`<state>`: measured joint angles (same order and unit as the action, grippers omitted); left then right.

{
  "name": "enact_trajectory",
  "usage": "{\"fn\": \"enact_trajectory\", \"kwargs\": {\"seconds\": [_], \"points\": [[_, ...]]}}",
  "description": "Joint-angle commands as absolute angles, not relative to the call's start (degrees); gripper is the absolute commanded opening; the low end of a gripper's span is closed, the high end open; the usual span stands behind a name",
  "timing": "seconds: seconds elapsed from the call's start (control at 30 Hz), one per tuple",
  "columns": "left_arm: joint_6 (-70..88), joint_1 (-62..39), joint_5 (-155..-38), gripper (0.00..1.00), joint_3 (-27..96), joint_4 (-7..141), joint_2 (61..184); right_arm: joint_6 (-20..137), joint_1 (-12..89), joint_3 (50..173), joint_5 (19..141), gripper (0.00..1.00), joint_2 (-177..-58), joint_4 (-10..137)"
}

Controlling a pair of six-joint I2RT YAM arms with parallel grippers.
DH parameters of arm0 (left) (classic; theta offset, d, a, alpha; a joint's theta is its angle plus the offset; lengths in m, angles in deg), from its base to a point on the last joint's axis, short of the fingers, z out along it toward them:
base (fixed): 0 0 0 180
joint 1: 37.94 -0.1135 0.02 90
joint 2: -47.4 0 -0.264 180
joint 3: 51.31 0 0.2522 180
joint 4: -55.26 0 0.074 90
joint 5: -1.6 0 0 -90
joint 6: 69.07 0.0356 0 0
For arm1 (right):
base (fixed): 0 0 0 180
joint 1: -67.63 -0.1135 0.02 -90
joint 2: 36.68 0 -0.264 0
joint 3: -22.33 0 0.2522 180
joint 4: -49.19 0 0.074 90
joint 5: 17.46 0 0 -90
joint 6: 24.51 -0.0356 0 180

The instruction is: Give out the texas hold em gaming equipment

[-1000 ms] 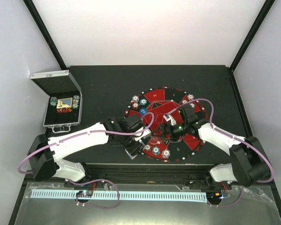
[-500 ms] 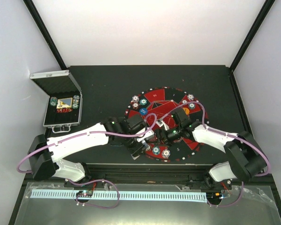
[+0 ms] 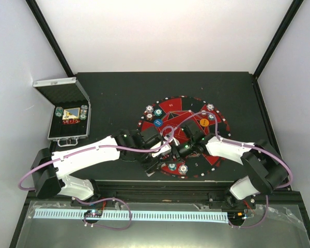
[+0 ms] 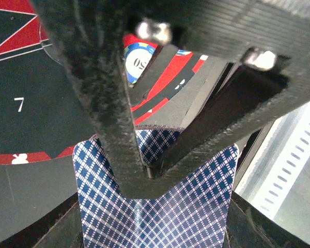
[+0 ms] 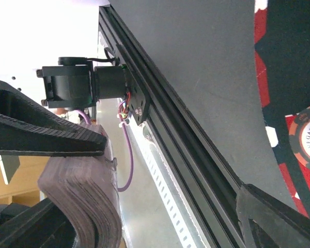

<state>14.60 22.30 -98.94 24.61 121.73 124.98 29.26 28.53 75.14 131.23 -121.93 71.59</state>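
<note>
My left gripper (image 3: 154, 161) is at the mat's near-left rim. In the left wrist view it (image 4: 150, 173) is shut on a blue-checked deck of cards over the mat's edge, with a blue-and-white chip (image 4: 136, 58) beyond. My right gripper (image 3: 180, 150) is close beside it. In the right wrist view it (image 5: 57, 181) is open beside the left gripper's thick deck of cards (image 5: 85, 196) seen edge-on. Chip stacks sit at the near rim (image 3: 172, 166), far left (image 3: 150, 109) and far right (image 3: 210, 107). An orange button disc (image 3: 204, 122) and a blue one (image 3: 158, 123) lie on the mat.
The round red-and-black mat (image 3: 171, 106) lies mid-table. An open silver case (image 3: 68, 118) with chips stands at the left. The metal rail at the table's near edge (image 5: 196, 170) runs by the arms' bases. A red chip (image 5: 309, 139) shows at the right wrist view's edge.
My right gripper has moved left and nearer, up to the left gripper, uncovering the orange disc. The left gripper has shifted only slightly.
</note>
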Motion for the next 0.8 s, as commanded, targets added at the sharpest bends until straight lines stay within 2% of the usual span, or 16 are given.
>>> {"fn": "enact_trajectory", "kwargs": {"seconds": [0.0,0.27,0.77], "points": [[15.6,22.9,-99.0,0.59,27.8,121.2,123.6,32.0,27.9,77.1,131.2,0.79,-122.7,72.7],[15.7,22.9,-98.4,0.58,27.6,122.2,123.2,35.0,28.1,78.4,129.1,0.65,-123.2,76.5],[15.8,22.9,-97.8,0.58,26.6,123.1,122.1,37.7,29.7,78.8,128.6,0.56,-121.9,79.7]]}}
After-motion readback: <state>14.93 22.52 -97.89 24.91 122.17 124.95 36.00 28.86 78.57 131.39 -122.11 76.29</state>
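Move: The card deck is in the left gripper, its middle about 1 cm right of and 1 cm below that hand point. From the open right hand it lies about 3 cm left, 2 cm back and 2 cm higher, already reached over by the upper finger. The teal chip sits some 5 cm right, 4 cm back and 9 cm below the right hand; the white chip is roughly 5 cm farther right of the teal one and 1 cm nearer the base. Close the right gripper around the free end of the card deck, from nearly wide to just over half open, one finger over the blue face and the other beneath. Raise that hand about 1 cm while closing, with a roll of some 5 degrees. Keep the left gripper still, holding the deck by its edges. ##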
